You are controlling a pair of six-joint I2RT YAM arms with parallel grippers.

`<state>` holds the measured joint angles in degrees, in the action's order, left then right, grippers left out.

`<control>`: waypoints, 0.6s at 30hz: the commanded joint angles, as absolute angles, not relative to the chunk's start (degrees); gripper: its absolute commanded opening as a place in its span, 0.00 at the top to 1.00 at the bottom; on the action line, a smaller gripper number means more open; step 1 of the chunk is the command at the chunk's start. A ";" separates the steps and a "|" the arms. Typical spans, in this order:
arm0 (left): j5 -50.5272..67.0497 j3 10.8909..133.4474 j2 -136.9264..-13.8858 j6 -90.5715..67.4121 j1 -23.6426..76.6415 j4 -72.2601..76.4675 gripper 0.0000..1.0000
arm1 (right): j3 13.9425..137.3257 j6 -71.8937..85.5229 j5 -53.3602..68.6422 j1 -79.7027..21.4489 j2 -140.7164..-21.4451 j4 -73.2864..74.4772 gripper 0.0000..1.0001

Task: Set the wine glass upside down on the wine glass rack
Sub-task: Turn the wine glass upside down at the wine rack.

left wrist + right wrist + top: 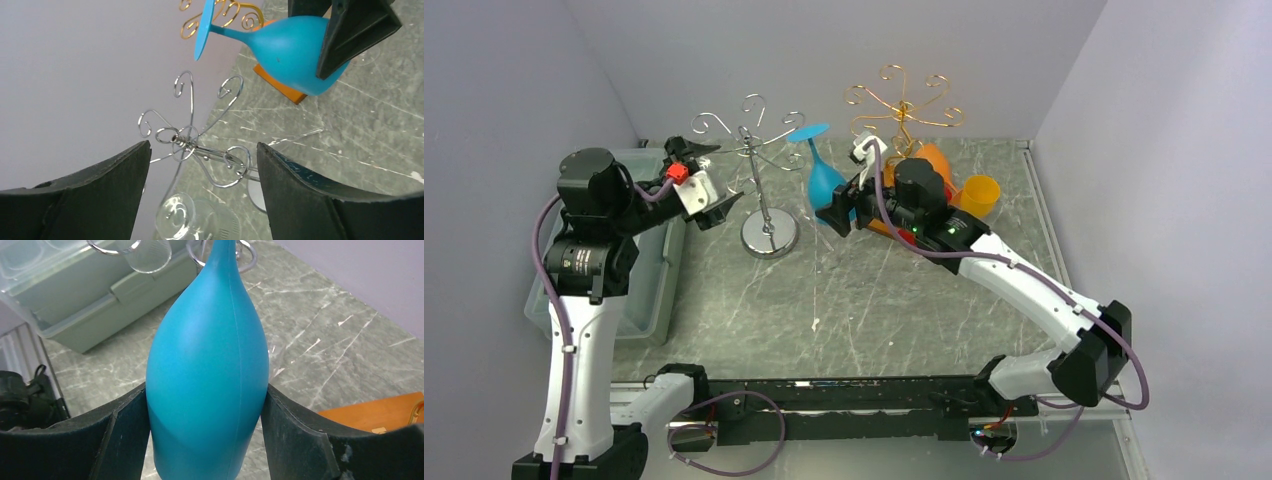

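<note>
The wine glass (pixel 825 183) is blue and opaque. It is held tilted with its foot (pixel 809 132) up, close beside the right-hand hooks of the silver wire wine glass rack (pixel 762 150). My right gripper (pixel 206 390) is shut on its bowl (pixel 207 365), one finger on each side. My left gripper (pixel 202 150) stands open at the rack's left side with nothing between its fingers. Through the gap I see the rack's curled arms (pixel 200 150). A clear glass (pixel 190 217) hangs foot-up from a rack hook just below them; its bowl (pixel 147 255) also shows in the right wrist view.
A gold wire rack (pixel 902 100) stands at the back on an orange board (pixel 280 85), with orange cups (pixel 979 195) beside it. A pale green plastic bin (pixel 649 290) lies along the left edge. The silver rack's round base (pixel 769 235) rests on the marble tabletop.
</note>
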<state>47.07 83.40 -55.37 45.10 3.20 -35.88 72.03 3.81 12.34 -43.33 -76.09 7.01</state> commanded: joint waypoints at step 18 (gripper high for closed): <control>45.44 84.38 -54.75 48.70 3.34 -44.19 0.37 | 74.13 -2.16 11.41 -40.87 -88.07 -3.56 0.48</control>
<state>45.15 84.16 -55.83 47.33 3.20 -44.10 70.61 -0.12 10.52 -41.25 -85.86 1.08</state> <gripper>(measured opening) 0.635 0.713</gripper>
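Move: The silver rack's near right hook, where the blue wine glass seems bound, is about 8 cm ahead of the right hand, 7 cm to its left and a little higher. The rack's hub is roughly 10 cm ahead, 15 cm left; its far right hook some 15 cm ahead, 7 cm left. The gold rack's hub stands about 18 cm ahead, 11 cm right. From the left hand the near right hook lies about 11 cm ahead, 11 cm right and 10 cm lower. The blue wine glass, already bowl-down with its foot on top, is carried down about 6 cm and forward some 5 cm in the right hand's unchanged grip on the bowl, bringing its stem in towards the silver rack's near right hook. The empty left hand sinks a couple of centimetres, tips slightly down and partly closes its fingers without gripping anything. ##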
